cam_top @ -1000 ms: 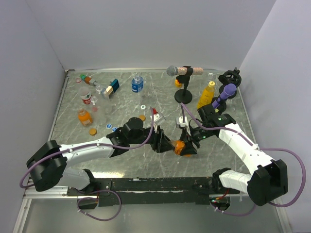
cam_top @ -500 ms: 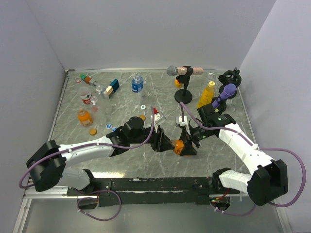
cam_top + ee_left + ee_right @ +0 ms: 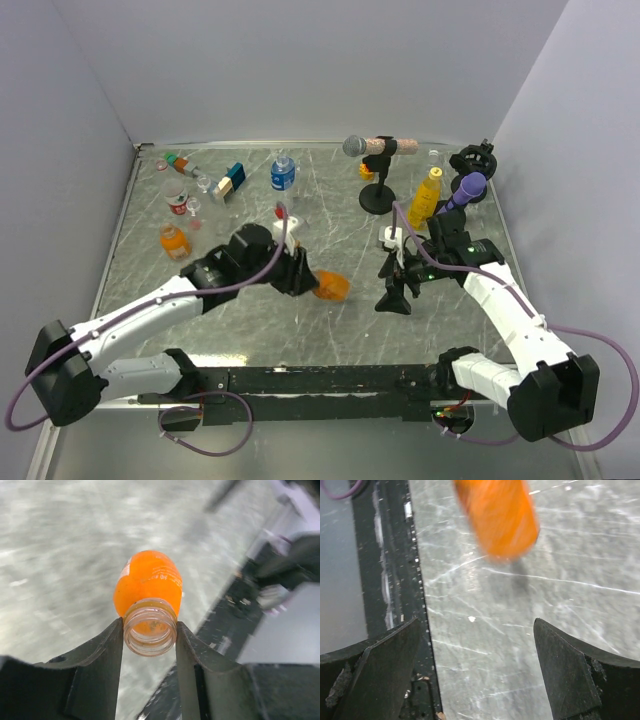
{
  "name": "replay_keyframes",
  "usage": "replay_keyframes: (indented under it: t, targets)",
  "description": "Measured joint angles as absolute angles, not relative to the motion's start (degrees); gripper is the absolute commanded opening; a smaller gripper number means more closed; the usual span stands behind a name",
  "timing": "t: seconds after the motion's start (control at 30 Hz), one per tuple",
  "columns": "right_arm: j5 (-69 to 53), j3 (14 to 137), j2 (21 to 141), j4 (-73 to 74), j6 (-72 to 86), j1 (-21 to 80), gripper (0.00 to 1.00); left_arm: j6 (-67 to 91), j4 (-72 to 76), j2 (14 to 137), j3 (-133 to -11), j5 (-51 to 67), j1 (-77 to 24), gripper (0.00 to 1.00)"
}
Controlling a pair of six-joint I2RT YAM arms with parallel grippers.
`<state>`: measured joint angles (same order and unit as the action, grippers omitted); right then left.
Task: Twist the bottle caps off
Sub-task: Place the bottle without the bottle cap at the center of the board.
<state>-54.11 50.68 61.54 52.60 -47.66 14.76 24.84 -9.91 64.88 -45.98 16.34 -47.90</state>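
Note:
My left gripper (image 3: 304, 283) (image 3: 149, 625) is shut on the neck of a squat orange bottle (image 3: 331, 287) (image 3: 148, 582). It holds the bottle tilted above the table, base pointing away. The threaded mouth is bare, with no cap on it. My right gripper (image 3: 393, 292) (image 3: 475, 623) stands wide open to the right of the bottle, with only tabletop between its fingers. The orange bottle (image 3: 497, 517) shows blurred at the top of the right wrist view. A yellow bottle (image 3: 425, 197) with its cap (image 3: 433, 173) stands at the back right.
A second orange bottle (image 3: 172, 241), a red-label clear bottle (image 3: 178, 205), toy blocks (image 3: 231, 180) and a blue-label bottle (image 3: 283, 174) stand at the back left. A microphone on a stand (image 3: 375, 170) and a purple microphone (image 3: 463, 194) stand near the yellow bottle.
The left arm has pulled the orange bottle to the left, away from the right gripper. The right gripper let go of the bottle's body, opened wide and drew back a little.

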Motion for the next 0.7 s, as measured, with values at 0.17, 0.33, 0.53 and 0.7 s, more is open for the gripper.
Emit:
replay_keyframes:
  t: [0.17,0.33,0.53,0.7]
  targets:
    - [-53.32,50.68,60.64,51.51,-46.74,13.82,0.99,21.50,-23.59,65.01,-55.77,8.03,-41.39,0.17]
    - [-53.15,50.68,60.90,51.44,-46.28,13.82,0.99,17.43,-30.72,70.39,-65.78,-1.34,-36.97,0.18]
    - [-53.12,50.68,60.90,51.40,-46.13,13.72,0.99,13.47,-34.96,81.54,-71.90,-6.83,-32.38,0.19]
    - [-53.12,50.68,60.88,51.40,-46.11,13.72,0.99,11.11,-36.71,91.18,-77.54,-8.43,-30.04,0.22]
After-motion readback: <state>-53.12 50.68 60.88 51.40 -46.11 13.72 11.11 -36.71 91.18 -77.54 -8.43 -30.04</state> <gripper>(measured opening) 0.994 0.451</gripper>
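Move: The left hand already holds the uncapped orange bottle by its neck; the open spot at the board's centre lies about 25 cm ahead, 11 cm left and some 15 cm below. The loose orange cap is roughly 22 cm ahead and 6 cm left, the white cap 29 ahead and 5 left, the blue-label bottle 36 ahead and 8 left. From the empty right hand, that spot is about 26 cm ahead and 31 cm left. Still pinching the orange bottle's neck, the left hand carries it away from the right gripper, quickly forward some 17 cm and left about 12, towards the open spot beside the loose caps. It arcs up about 4 cm, then sinks past its starting height while the wrist swings the fingers from sideways to mostly downward and turns counter-clockwise. ##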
